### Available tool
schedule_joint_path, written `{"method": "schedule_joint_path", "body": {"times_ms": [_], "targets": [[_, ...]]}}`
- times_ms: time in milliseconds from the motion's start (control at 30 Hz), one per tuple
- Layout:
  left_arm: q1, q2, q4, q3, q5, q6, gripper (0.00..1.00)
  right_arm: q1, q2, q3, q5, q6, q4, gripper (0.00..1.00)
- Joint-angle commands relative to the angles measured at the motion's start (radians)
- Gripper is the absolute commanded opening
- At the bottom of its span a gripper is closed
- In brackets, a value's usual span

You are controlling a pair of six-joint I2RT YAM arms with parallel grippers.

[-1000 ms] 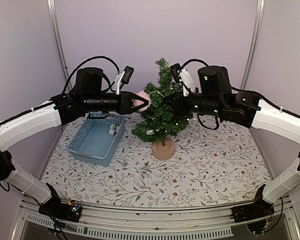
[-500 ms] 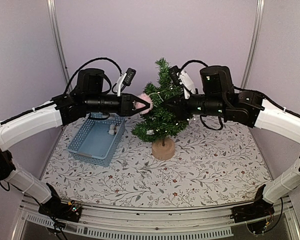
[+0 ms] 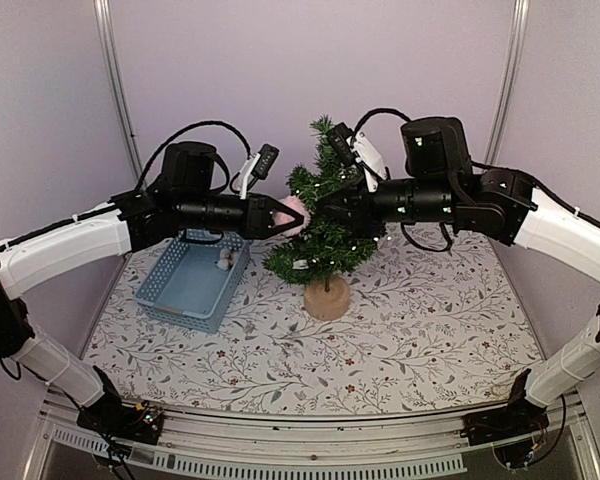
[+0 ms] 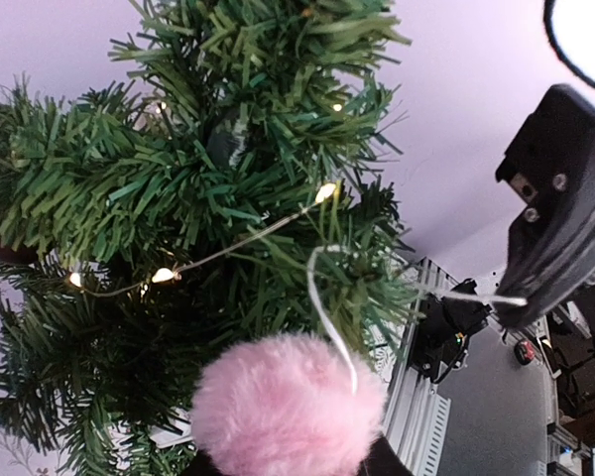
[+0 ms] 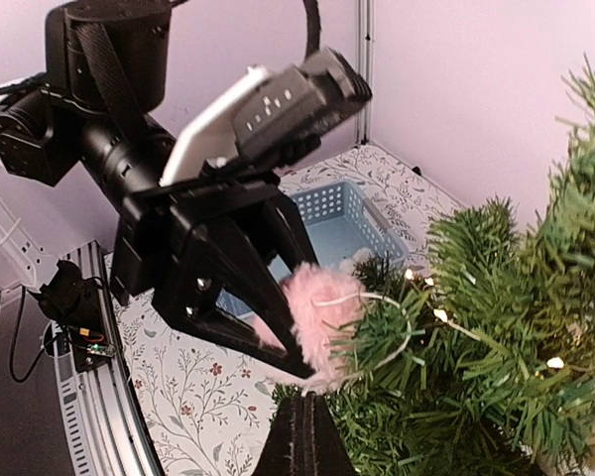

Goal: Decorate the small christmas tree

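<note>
The small christmas tree (image 3: pixel 325 225) stands mid-table on a round tan base (image 3: pixel 327 298), with small lit lights on a thin wire. My left gripper (image 3: pixel 285 216) is shut on a fluffy pink pom-pom (image 4: pixel 288 402), pressed against the tree's left branches. A white string loop (image 5: pixel 402 312) on the pom-pom lies around a branch tip. From the right, my right gripper (image 5: pixel 302 402) reaches in among the branches. It is shut, with the loop's far end pinched at its tip (image 4: pixel 521 302).
A blue basket (image 3: pixel 185 285) sits left of the tree and under the left arm, with a small whitish thing (image 3: pixel 223 260) inside. Purple walls close in the back and both sides. The flowered tablecloth (image 3: pixel 420 320) spreads in front.
The right gripper has slid left, deeper across the tree's upper branches. The left gripper has edged right and slightly down with the pom-pom, closer to the tree.
</note>
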Motion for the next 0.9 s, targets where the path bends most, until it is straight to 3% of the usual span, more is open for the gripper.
{"method": "schedule_joint_path", "body": {"times_ms": [0, 233, 867], "targets": [[-0.009, 0.013, -0.006, -0.002, 0.015, 0.022, 0.00, 0.010, 0.058, 0.091, -0.010, -0.052, -0.033, 0.00], [-0.011, 0.011, -0.004, -0.002, 0.006, 0.027, 0.00, 0.012, 0.150, 0.222, 0.020, -0.066, -0.105, 0.00], [-0.011, 0.012, 0.004, -0.006, 0.003, 0.034, 0.00, 0.043, 0.259, 0.385, 0.171, -0.070, -0.162, 0.00]]}}
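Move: The pink pompom hangs in the left fingers, about 1 cm ahead and 1 cm to the right of that hand's point, its white loop running past a branch tip to the right fingertips. From the right hand the pompom is some 6 cm left, 3 cm ahead and 4 cm lower; that branch tip is about 4 cm ahead, 3 cm left and 3 cm below, and the tree's pot 10 cm ahead, 3 cm right and some 32 cm down. The pompom's white string, still caught at the shut right fingertips, is carried about 4 cm to the left, with some 2.5 cm forward, over the branch tip towards the pompom. On the way the right hand lifts nearly 2 cm, sinks back almost as far, then rises again by 2 cm, its fingers tipping slightly downward; the left hand keeps its grip on the pompom and stays practically in place. ##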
